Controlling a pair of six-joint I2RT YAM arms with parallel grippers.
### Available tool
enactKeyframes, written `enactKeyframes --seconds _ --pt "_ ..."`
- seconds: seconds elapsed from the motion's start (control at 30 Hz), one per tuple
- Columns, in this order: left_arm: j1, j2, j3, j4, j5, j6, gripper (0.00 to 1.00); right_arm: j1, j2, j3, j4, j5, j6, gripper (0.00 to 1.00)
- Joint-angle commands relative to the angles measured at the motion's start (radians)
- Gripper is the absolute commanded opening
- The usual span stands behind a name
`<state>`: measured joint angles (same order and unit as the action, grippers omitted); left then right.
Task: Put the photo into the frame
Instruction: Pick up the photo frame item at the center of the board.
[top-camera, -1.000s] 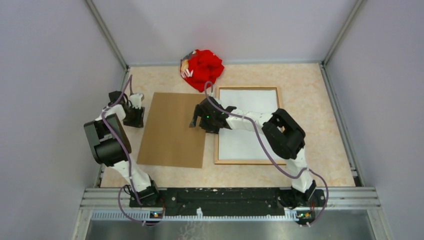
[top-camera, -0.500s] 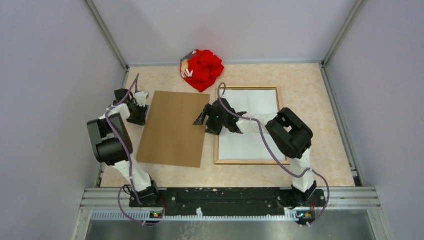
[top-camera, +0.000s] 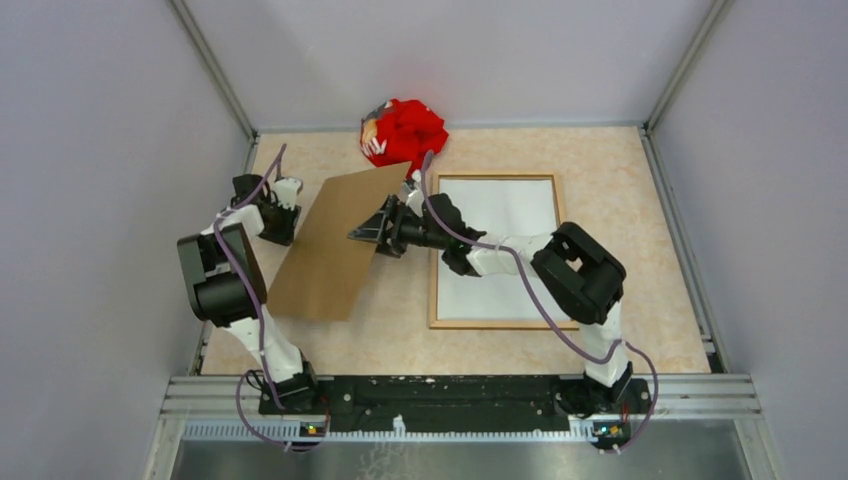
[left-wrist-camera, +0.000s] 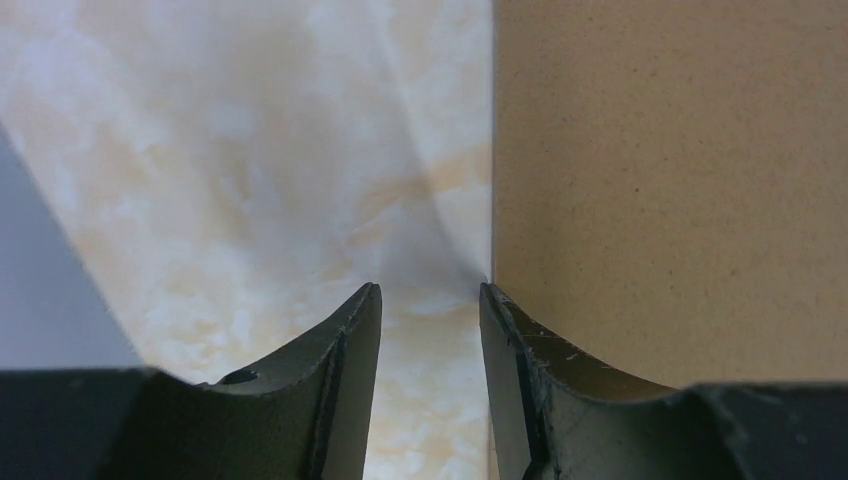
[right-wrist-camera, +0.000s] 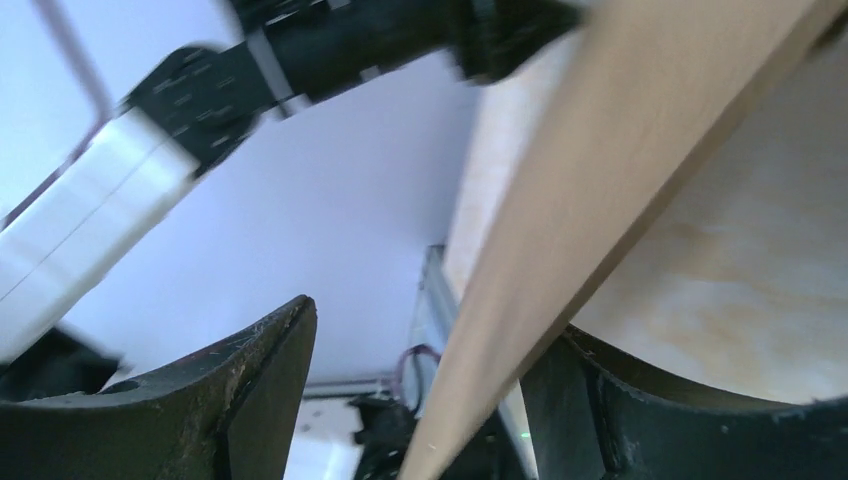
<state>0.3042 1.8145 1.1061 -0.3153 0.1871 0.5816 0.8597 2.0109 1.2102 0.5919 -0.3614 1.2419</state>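
Note:
The frame (top-camera: 434, 290), thin brown wood, lies flat on the right half of the table. Inside it a white sheet (top-camera: 505, 275) shows, the photo with its plain side up. A brown backing board (top-camera: 330, 245) stands tilted on the left, its right edge raised. My right gripper (top-camera: 366, 232) is open around that raised edge. In the right wrist view the board (right-wrist-camera: 620, 150) slants between the fingers of the right gripper (right-wrist-camera: 430, 330) and rests on the right one. My left gripper (top-camera: 281, 222) is open at the board's left edge. In the left wrist view the left gripper (left-wrist-camera: 430, 292) has bare table between its fingers, and the right finger touches the board (left-wrist-camera: 670, 180).
A crumpled red cloth (top-camera: 403, 138) lies at the back of the table, just behind the board's far corner. Grey walls and metal rails close in the table on three sides. The right arm stretches across the frame's left rail.
My right gripper moved left to the board's right edge and raised it, so the flat board now tilts up. Its jaws have narrowed. My left gripper shifted slightly farther back along the left edge.

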Motion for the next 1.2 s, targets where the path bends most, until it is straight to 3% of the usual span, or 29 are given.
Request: enactKeyframes --seconds 0.0,0.13,0.33,0.43,0.6,0.67,0.8,0.83,0.9,0.97,1.17 --pt "-0.040 0.078 -0.080 -0.253 0.147 -0.026 0.49 0.042 -0.079 0.061 0.304 -0.091 0.043 0.70" --pt "-0.039 0.069 -0.076 -0.270 0.154 -0.021 0.49 0.042 -0.080 0.085 0.216 -0.084 0.024 0.68" --pt "-0.040 0.022 -0.074 -0.259 0.151 -0.023 0.50 0.042 -0.153 0.085 -0.115 0.000 -0.080 0.53" --pt "-0.040 0.002 -0.056 -0.261 0.157 -0.025 0.51 0.042 -0.184 0.072 -0.225 0.042 -0.100 0.42" --pt "-0.047 -0.034 0.010 -0.289 0.178 -0.030 0.56 0.041 -0.204 0.086 -0.374 0.105 -0.134 0.13" --pt "-0.066 -0.054 0.073 -0.339 0.201 -0.032 0.58 0.038 -0.203 0.097 -0.415 0.123 -0.145 0.07" --pt "-0.167 -0.146 0.198 -0.447 0.236 -0.031 0.65 0.028 -0.189 0.119 -0.467 0.162 -0.141 0.04" --pt "-0.201 -0.183 0.214 -0.457 0.242 -0.022 0.73 0.027 -0.183 0.131 -0.494 0.187 -0.139 0.00" --pt "-0.280 -0.254 0.245 -0.460 0.231 -0.019 0.97 0.027 -0.175 0.160 -0.547 0.234 -0.137 0.00" --pt "-0.340 -0.315 0.269 -0.445 0.257 -0.023 0.98 0.026 -0.174 0.190 -0.587 0.284 -0.123 0.00" --pt "-0.364 -0.466 0.384 -0.510 0.254 0.003 0.98 0.048 -0.188 0.343 -0.802 0.517 -0.050 0.00"
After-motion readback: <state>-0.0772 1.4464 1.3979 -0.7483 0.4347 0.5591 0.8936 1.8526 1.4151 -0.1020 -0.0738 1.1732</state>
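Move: At the right hand, the raised right edge of the brown panel already lies between the open fingers, its middle about 10 cm left and 7 cm below, level with the hand. The red cloth is roughly 29 cm ahead, 5 cm right and 14 cm below, and the wooden frame's middle about 27 cm right, 2 cm farther out and 15 cm below. From the left hand, the panel's middle is some 14 cm right, 3 cm nearer the base and 6 cm higher. Lifting about 6 cm with a slight pull back, the right hand then sinks some 7 cm and eases right as its fingertips dip and its fingers close to pinch the panel's right edge; it ends with a small forward rise. The left hand slides a few centimetres right at the panel's left edge, then opens wide and sweeps up and right, about 20 cm each way, over the panel. ##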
